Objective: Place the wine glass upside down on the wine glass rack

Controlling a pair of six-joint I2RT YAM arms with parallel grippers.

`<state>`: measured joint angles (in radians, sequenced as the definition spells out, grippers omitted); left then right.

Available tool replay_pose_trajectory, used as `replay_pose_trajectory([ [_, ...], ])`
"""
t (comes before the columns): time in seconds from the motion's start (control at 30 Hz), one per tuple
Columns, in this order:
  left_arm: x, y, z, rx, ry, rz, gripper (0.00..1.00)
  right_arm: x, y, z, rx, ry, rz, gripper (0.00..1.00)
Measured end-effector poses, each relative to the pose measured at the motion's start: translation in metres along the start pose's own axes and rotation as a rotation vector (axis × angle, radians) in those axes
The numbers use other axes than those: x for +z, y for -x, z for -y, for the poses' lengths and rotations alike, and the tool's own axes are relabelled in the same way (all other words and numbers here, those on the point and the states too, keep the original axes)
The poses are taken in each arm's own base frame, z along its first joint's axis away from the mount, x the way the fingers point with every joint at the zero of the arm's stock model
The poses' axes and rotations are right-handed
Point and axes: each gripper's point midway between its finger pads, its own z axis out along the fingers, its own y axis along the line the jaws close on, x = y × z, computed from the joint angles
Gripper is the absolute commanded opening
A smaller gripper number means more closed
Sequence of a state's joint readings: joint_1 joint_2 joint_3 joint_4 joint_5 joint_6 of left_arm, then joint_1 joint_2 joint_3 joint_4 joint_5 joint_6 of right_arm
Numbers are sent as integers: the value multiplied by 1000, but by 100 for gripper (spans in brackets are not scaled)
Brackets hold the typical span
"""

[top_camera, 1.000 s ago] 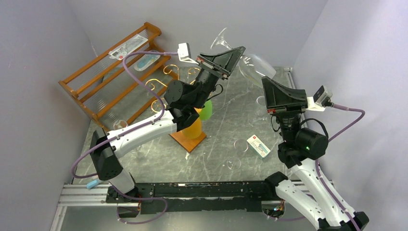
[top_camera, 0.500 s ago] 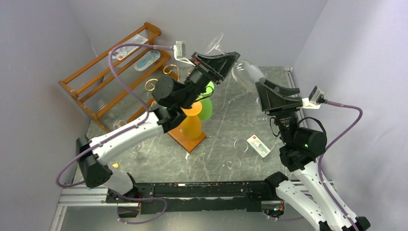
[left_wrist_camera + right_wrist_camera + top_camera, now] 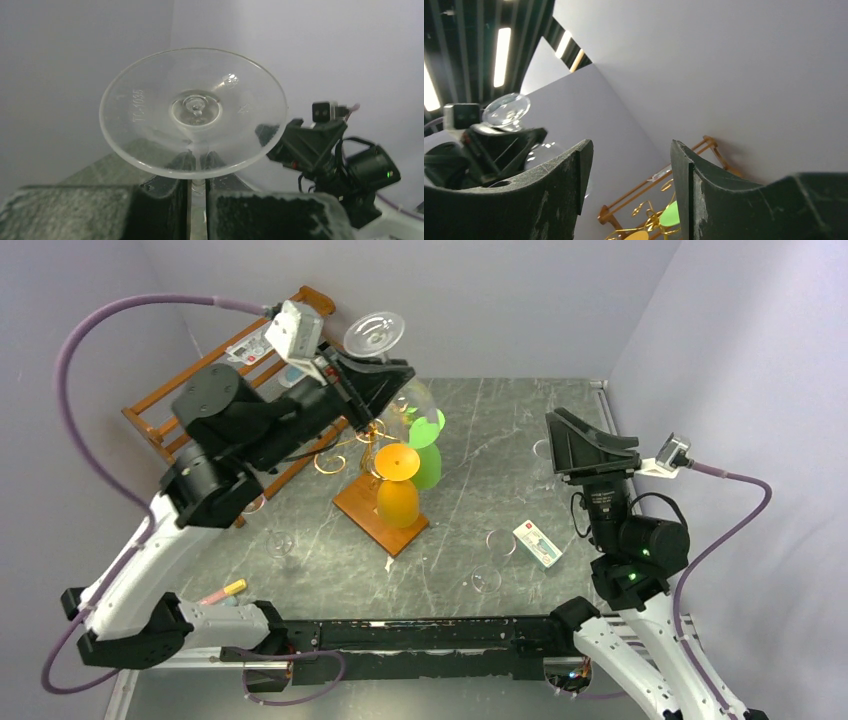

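A clear wine glass is held upside down, its round foot (image 3: 375, 333) on top and its bowl (image 3: 412, 400) hanging below. My left gripper (image 3: 372, 375) is shut on its stem, just above and behind the wine glass rack. The rack has gold scroll arms (image 3: 345, 445) on an orange-brown wooden base (image 3: 368, 522). An orange glass (image 3: 397, 492) and a green glass (image 3: 428, 458) hang on it upside down. In the left wrist view the foot (image 3: 194, 112) fills the middle, the stem pinched in my left gripper (image 3: 199, 200). My right gripper (image 3: 585, 445) (image 3: 631, 170) is open and empty, raised at the right.
A stepped wooden slatted shelf (image 3: 235, 390) stands at the back left. A small white box (image 3: 537, 543), clear glass pieces (image 3: 486, 580) and a pink-yellow marker (image 3: 222, 592) lie on the table. The right arm shows in the left wrist view (image 3: 325, 155).
My left arm has swung the wine glass left and up and turned it foot-up over the rack. My right gripper has drawn away from the bowl and stands apart.
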<state>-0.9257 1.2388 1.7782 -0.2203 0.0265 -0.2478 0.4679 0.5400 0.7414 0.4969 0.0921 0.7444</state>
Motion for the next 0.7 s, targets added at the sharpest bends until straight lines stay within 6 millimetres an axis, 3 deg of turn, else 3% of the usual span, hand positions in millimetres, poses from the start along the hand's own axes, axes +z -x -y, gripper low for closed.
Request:
replay_pose_trajectory([
  [0.23, -59, -9, -25, 114, 140, -153, 5, -2, -9, 18, -17, -78, -26, 62],
  [0.47, -120, -42, -72, 191, 379, -295, 5, -4, -18, 36, -42, -146, -53, 62],
  [0.7, -148, -75, -86, 207, 446, -432, 5, -14, -45, 66, -57, -227, -120, 62],
])
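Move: The left hand holds the clear wine glass upside down by its stem, high above the rack. The rack's free left-front hook lies some 13 cm to its left, about 4 cm farther out and 22 cm lower, with the rack's post 8 cm left and 8 cm ahead. The hanging orange glass is about 3 cm ahead, 4 cm left, and the green one some 9 cm ahead, 1 cm right, both about 30 cm below. From the empty right hand the hook is roughly 32 cm left, 4 cm ahead, 14 cm lower. Keeping its pinch on the stem, the left hand carries the upside-down glass about 13 cm left and 13 cm down towards the free left-front hook, mostly sideways at first and then mostly down, while the wrist turns some 40 degrees so that the fingers swing from pointing right and upward to forward-right and slightly down. The empty right hand, fingers staying open, sinks about 7 cm and eases 4 cm forward, tipping down. ##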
